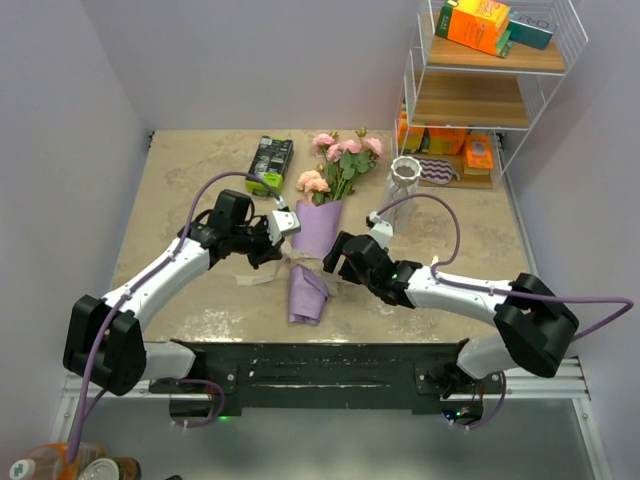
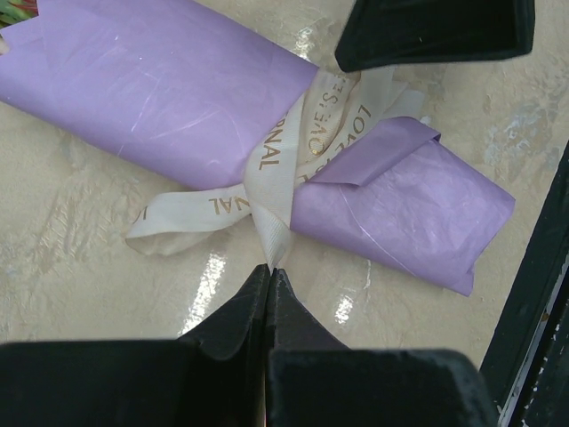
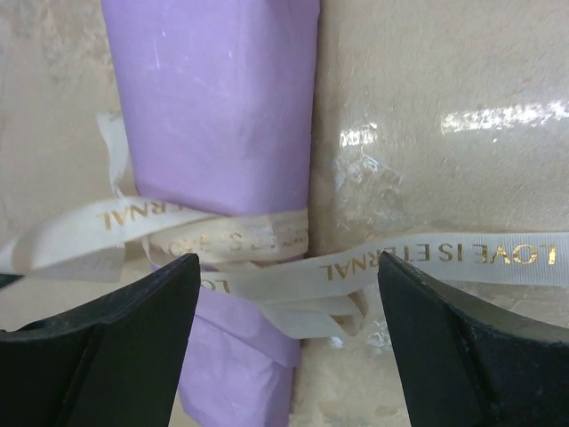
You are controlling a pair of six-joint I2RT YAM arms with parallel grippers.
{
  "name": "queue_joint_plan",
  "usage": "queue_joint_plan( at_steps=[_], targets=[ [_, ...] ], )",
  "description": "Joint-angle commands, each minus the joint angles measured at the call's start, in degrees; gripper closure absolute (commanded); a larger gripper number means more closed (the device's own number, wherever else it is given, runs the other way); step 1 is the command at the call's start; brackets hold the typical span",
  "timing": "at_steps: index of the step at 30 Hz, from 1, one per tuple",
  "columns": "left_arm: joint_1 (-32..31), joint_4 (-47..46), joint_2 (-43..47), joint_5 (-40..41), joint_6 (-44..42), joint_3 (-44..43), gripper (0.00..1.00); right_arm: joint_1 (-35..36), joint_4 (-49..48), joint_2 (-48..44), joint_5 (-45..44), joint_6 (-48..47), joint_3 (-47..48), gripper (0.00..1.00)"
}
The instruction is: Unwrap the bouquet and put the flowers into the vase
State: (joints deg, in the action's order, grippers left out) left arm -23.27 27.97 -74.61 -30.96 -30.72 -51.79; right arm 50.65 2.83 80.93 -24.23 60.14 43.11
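The bouquet (image 1: pixel 318 232) lies on the table, its lilac paper cone (image 2: pixel 160 89) pointing toward me and its pink flowers (image 1: pixel 340 158) toward the back. A beige ribbon (image 2: pixel 267 169) with gold lettering is tied round the cone. My left gripper (image 2: pixel 269 265) is shut on a loop of that ribbon, at the cone's left side (image 1: pixel 272 250). My right gripper (image 3: pixel 289 267) stands open at the cone's right side (image 1: pixel 332 262), its jaws straddling the ribbon's knot and a loose tail (image 3: pixel 444 260) without touching them. The off-white ribbed vase (image 1: pixel 404 175) stands upright at the back right.
A white wire shelf (image 1: pixel 418 95) with orange boxes (image 1: pixel 478 25) stands at the back right, just behind the vase. A dark packet (image 1: pixel 270 160) lies beside the bouquet's flowers on the left. The black mounting rail (image 1: pixel 320 365) runs along the near edge.
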Motion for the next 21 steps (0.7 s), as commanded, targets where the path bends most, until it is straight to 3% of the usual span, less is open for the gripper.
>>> queue_joint_plan(
  at_steps=[1,14,21],
  targets=[
    [0.2,-0.2,1.6,0.1,-0.7,-1.2,1.00,0.3,-9.0,0.7,7.2,-4.1,-3.5,0.16],
    [0.2,-0.5,1.7,1.1,-1.7,-0.5,1.00,1.0,-14.5,7.9,11.0,-4.4,-0.6,0.23],
    [0.2,-1.0,1.8,2.0,-2.2,-0.2,1.00,1.3,-16.2,6.0,10.3,-4.9,-0.7,0.53]
  ],
)
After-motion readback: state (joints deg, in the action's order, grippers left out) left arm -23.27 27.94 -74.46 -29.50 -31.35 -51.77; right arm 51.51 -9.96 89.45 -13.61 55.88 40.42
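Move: The ribbon's knot on the purple wrap lies about 5 cm left of the right hand, 1 cm back and some 5 cm below. The wrap's lower end is roughly 11 cm back, 7 cm left and 5 cm below; the vase stands about 15 cm ahead and 17 cm right, its middle near hand height. From the left hand, already pinching one ribbon end, the knot is some 8 cm right, straight across, and 5 cm lower. Bring the right gripper left and down, about 4 cm each way, easing back a little as well, onto the ribbon at the knot, and turn it some 10 degrees counter-clockwise. Late in the descent start closing the wide-open fingers to about half, one on each side of the ribbon loop. Keep the left fingers shut on their ribbon end, holding it nearly still above the wrap. ##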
